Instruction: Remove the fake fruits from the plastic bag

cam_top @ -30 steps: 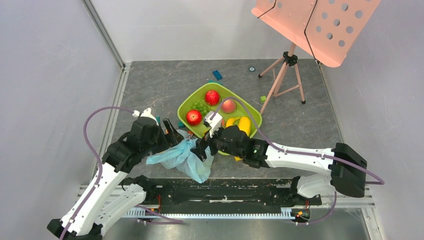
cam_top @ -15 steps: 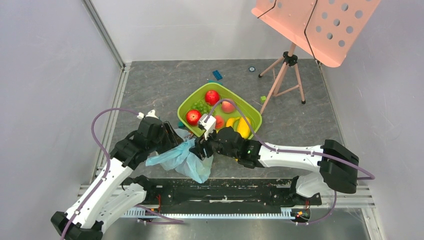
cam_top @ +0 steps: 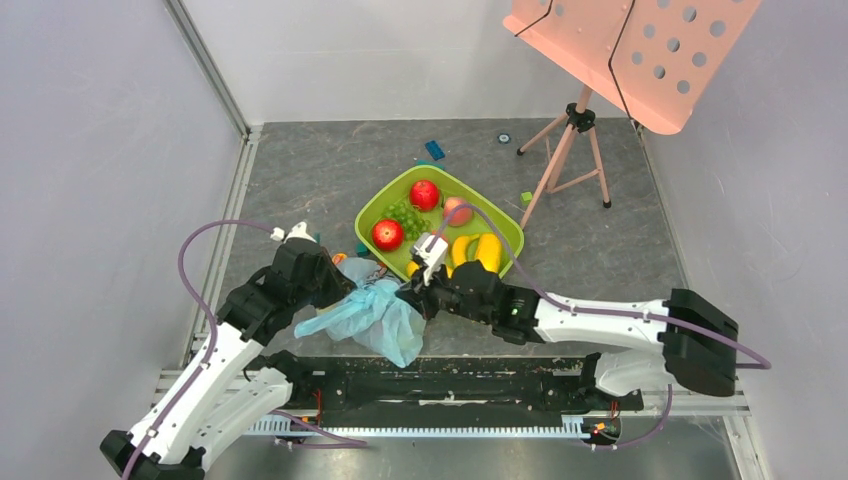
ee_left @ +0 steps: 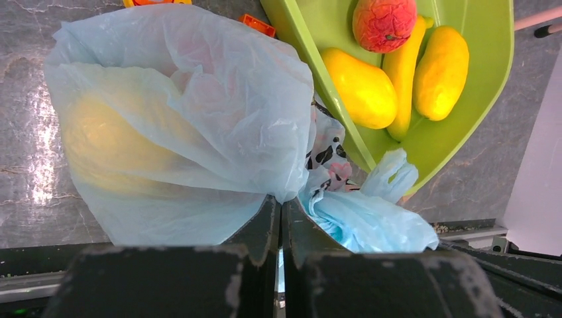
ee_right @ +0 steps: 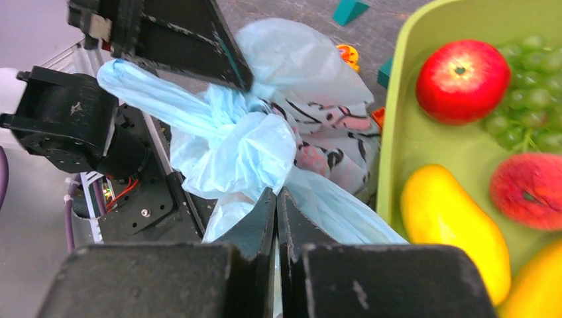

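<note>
The light-blue plastic bag [cam_top: 372,318] lies crumpled between my two grippers, just left of the green tray [cam_top: 372,208]. My left gripper [cam_top: 335,290] is shut on the bag's film [ee_left: 199,119]; a yellowish shape [ee_left: 112,142] shows through it. My right gripper [cam_top: 412,298] is shut on another fold of the bag [ee_right: 252,149]. Fake fruits lie in the tray: red apples [cam_top: 388,235], green grapes [cam_top: 404,213], a peach [cam_top: 456,211] and yellow pieces [cam_top: 476,250]. The tray's fruits also show in the right wrist view [ee_right: 460,79].
A pink perforated stand [cam_top: 640,50] on a tripod [cam_top: 570,150] stands at the back right. Small blocks lie on the floor: blue [cam_top: 434,150], green [cam_top: 526,198], orange [cam_top: 340,258]. Grey walls close in on both sides. A black rail [cam_top: 450,380] runs along the near edge.
My right gripper has moved right and toward the near edge, off the tray, still holding the bag. The left gripper has shifted slightly. The bag is bunched more tightly between them.
</note>
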Robot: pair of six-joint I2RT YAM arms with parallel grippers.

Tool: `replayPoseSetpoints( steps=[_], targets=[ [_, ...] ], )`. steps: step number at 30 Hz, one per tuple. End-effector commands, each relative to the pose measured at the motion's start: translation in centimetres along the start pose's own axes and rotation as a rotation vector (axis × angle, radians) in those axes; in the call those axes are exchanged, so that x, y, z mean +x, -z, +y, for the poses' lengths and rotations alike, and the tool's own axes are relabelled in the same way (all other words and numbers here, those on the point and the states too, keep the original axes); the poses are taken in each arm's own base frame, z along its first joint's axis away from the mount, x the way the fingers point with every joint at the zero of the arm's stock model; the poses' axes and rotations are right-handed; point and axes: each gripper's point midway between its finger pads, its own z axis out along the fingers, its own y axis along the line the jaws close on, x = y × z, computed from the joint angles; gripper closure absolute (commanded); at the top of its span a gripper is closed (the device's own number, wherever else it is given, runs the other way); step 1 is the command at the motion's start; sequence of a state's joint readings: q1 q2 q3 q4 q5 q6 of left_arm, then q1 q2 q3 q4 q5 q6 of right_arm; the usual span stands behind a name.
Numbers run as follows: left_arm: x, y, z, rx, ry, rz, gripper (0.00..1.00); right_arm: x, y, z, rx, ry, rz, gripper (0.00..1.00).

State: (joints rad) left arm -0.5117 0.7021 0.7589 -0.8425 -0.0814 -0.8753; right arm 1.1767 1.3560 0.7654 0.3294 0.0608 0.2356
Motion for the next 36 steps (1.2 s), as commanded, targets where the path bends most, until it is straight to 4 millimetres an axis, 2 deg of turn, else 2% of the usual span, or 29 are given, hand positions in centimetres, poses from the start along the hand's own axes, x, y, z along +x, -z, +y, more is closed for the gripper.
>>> replayPoseSetpoints(
  steps=[1,11,17,20,21,22,26,27,31,34,36],
  targets=[
    [-1.5,0.5,0.5,-0.026,0.021,-0.08,0.98,-1.2,2.3,-1.9,0.111,-0.039,-0.086,1.0],
    [-2.3,1.9,1.8,-0.073,0.015,-0.139,0.98,3.8,7.2,-8.3,0.47,-0.227,-0.061,1.0],
    [-2.5,2.5,2.6,-0.095,0.017,-0.167,0.98,5.3,8.9,-9.2,0.514,-0.264,-0.055,1.0],
    [-2.5,2.6,2.7,-0.092,0.011,-0.17,0.98,5.1,9.5,-9.3,0.511,-0.23,-0.055,0.98],
    [-2.5,2.6,2.7,-0.091,0.007,-0.169,0.98,4.7,9.6,-9.2,0.496,-0.2,-0.059,0.95],
    [-2.5,2.6,2.6,-0.086,-0.001,-0.168,0.98,4.2,9.6,-9.0,0.471,-0.151,-0.059,0.86],
    [-2.4,2.6,1.4,-0.006,-0.057,-0.165,0.98,1.2,9.4,-6.7,0.312,0.056,-0.074,0.36],
    [-2.4,2.6,1.2,0.01,-0.07,-0.167,0.98,0.3,9.4,-6.1,0.279,0.105,-0.079,0.28],
    [-2.9,3.3,0.7,0.052,-0.103,-0.205,0.98,-2.6,9.3,-5.5,0.262,0.178,-0.1,0.14],
    [-3.0,3.4,0.8,0.054,-0.113,-0.213,0.98,-4.9,8.7,-4.7,0.248,0.144,-0.13,0.11],
    [-2.8,3.2,0.7,0.063,-0.115,-0.207,0.98,-5.7,7.4,-3.7,0.21,0.126,-0.111,0.1]
  ],
)
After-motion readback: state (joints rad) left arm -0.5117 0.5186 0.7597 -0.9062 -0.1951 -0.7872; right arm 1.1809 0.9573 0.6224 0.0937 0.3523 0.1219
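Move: Both grippers already pinch the blue bag on either side of its knot. The knot is about 4 cm to the left gripper's right, 1 cm back and 3 cm below; a yellow fruit in the bag lies roughly 6 cm left of that gripper, 4 cm back and 8 cm lower. From the right gripper the knot is some 7 cm left, 1 cm back and 4 cm down, while the tray's middle lies about 8 cm right, 12 cm forward and 14 cm down. Keep both grippers shut on the bag and pull them apart: draw the right one about 12 cm to the right, sinking a little and turning clockwise, while the left eases some 3 cm left. Then open the right fingers to let go of the blue film and lift that hand about 7 cm, turning partway back, as the left keeps its pinch and rises slightly. ##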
